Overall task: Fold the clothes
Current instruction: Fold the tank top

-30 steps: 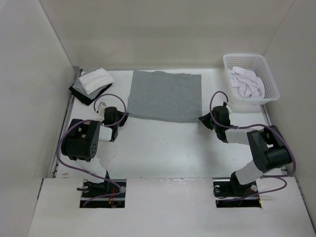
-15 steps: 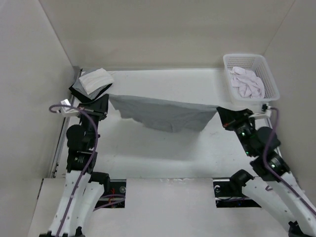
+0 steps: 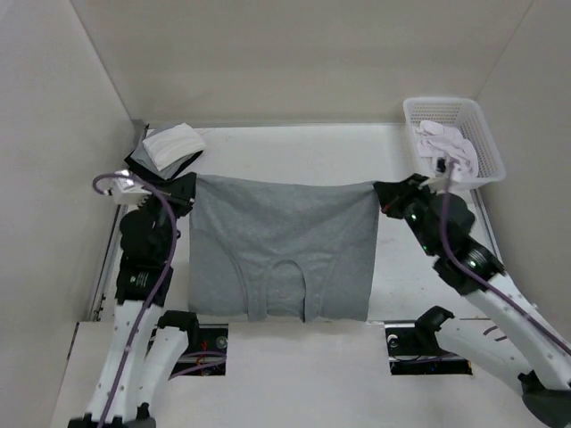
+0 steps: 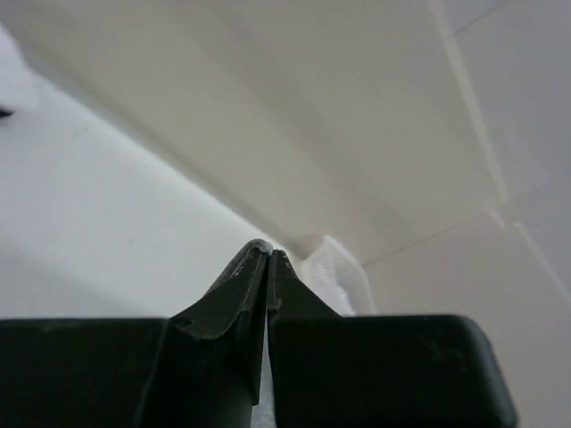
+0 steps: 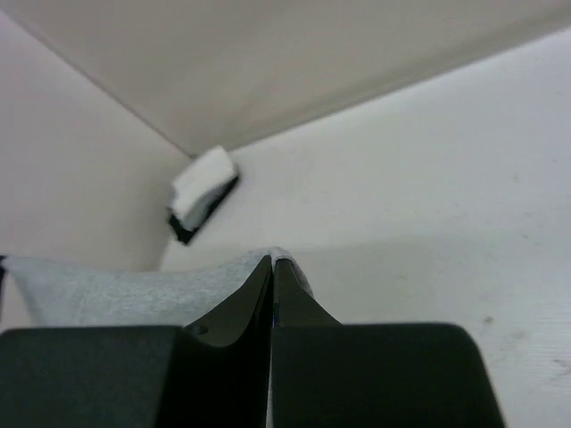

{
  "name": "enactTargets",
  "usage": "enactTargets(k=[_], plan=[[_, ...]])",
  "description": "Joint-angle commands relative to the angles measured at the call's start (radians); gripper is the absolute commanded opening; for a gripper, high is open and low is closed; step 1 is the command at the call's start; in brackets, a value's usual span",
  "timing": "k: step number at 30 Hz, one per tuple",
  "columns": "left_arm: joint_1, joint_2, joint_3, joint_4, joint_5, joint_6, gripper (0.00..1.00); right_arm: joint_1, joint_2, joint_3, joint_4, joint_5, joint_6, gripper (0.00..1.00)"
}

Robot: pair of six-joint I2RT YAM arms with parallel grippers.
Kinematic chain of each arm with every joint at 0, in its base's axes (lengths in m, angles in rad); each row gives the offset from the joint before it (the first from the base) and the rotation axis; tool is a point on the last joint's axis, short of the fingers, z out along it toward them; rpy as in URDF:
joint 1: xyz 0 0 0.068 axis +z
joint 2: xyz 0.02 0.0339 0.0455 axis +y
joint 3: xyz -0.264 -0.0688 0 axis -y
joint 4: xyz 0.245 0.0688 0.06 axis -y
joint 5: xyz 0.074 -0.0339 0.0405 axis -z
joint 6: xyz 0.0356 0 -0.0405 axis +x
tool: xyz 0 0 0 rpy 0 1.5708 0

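Note:
The clothes (image 3: 281,241), a plain grey knit garment, hang spread out in the air between my two grippers, the lower hem reaching toward the table's near edge. My left gripper (image 3: 189,184) is shut on the top left corner, and a sliver of grey shows at its tips (image 4: 268,254). My right gripper (image 3: 379,193) is shut on the top right corner. In the right wrist view the grey fabric (image 5: 116,290) wraps over that gripper's tips (image 5: 272,260) and stretches off to the left.
A white basket (image 3: 486,143) holding white clothes (image 3: 446,147) stands at the back right, close to the right arm. A white-and-black cloth stack (image 3: 169,147) (image 5: 203,192) lies in the back left corner. Walls enclose the table on three sides.
Both arms have risen from the table and lifted the garment. It lay flat a second ago and now hangs unfolded between the grippers.

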Motion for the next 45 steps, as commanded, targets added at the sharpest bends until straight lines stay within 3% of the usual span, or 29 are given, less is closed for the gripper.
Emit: enactTargets(k=[1,5,10,13,15,25,33,40,42,45], plan=[[0.029,0.188,-0.079,0.085,0.001,0.015,0.00,-0.194,0.179,-0.075,0.157,-0.238,0.020,0.00],[0.073,0.484,-0.064,0.269,-0.009,-0.007,0.00,-0.367,0.495,-0.049,0.362,-0.426,0.069,0.00],[0.095,0.920,0.180,0.366,-0.010,-0.017,0.00,-0.474,0.879,0.228,0.393,-0.529,0.079,0.00],[0.096,1.063,0.314,0.332,0.011,-0.001,0.00,-0.508,0.999,0.356,0.344,-0.557,0.079,0.00],[0.093,1.077,0.320,0.334,0.014,0.006,0.00,-0.513,0.998,0.351,0.342,-0.561,0.080,0.00],[0.064,0.755,-0.103,0.455,-0.013,-0.030,0.00,-0.455,0.665,-0.105,0.462,-0.477,0.114,0.00],[0.085,0.422,-0.367,0.406,0.027,-0.005,0.01,-0.375,0.353,-0.386,0.419,-0.402,0.119,0.01],[0.110,0.261,-0.543,0.325,0.057,0.036,0.07,-0.274,0.303,-0.601,0.364,-0.321,0.212,0.01],[0.127,0.220,-0.589,0.308,0.079,0.030,0.14,-0.270,0.296,-0.646,0.370,-0.311,0.270,0.06],[0.165,0.146,-0.610,0.262,0.119,0.013,0.25,-0.276,0.255,-0.669,0.370,-0.308,0.280,0.27]])
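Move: My shut fingers hold the tank top's upper corners, stretched between the hands. The bare table spot for it lies about 6 cm ahead, 20 cm right and 34 cm below my left hand, and some 8 cm ahead, 19 cm left and 33 cm below my right. Down on the table, the stacked clothes sit about 33 cm ahead and 18 cm left of my left hand; the basket is roughly 36 cm ahead and 31 cm right of my right. Both hands swing the tank top quickly forward some 22 cm and down about 20 cm, tipping roughly 30 degrees downward. Then I draw both hands back about as far, low over the table, bringing the held edge over the garment, and sink towards the table. Only at the end do both sets of fingers part and let the corners go. ##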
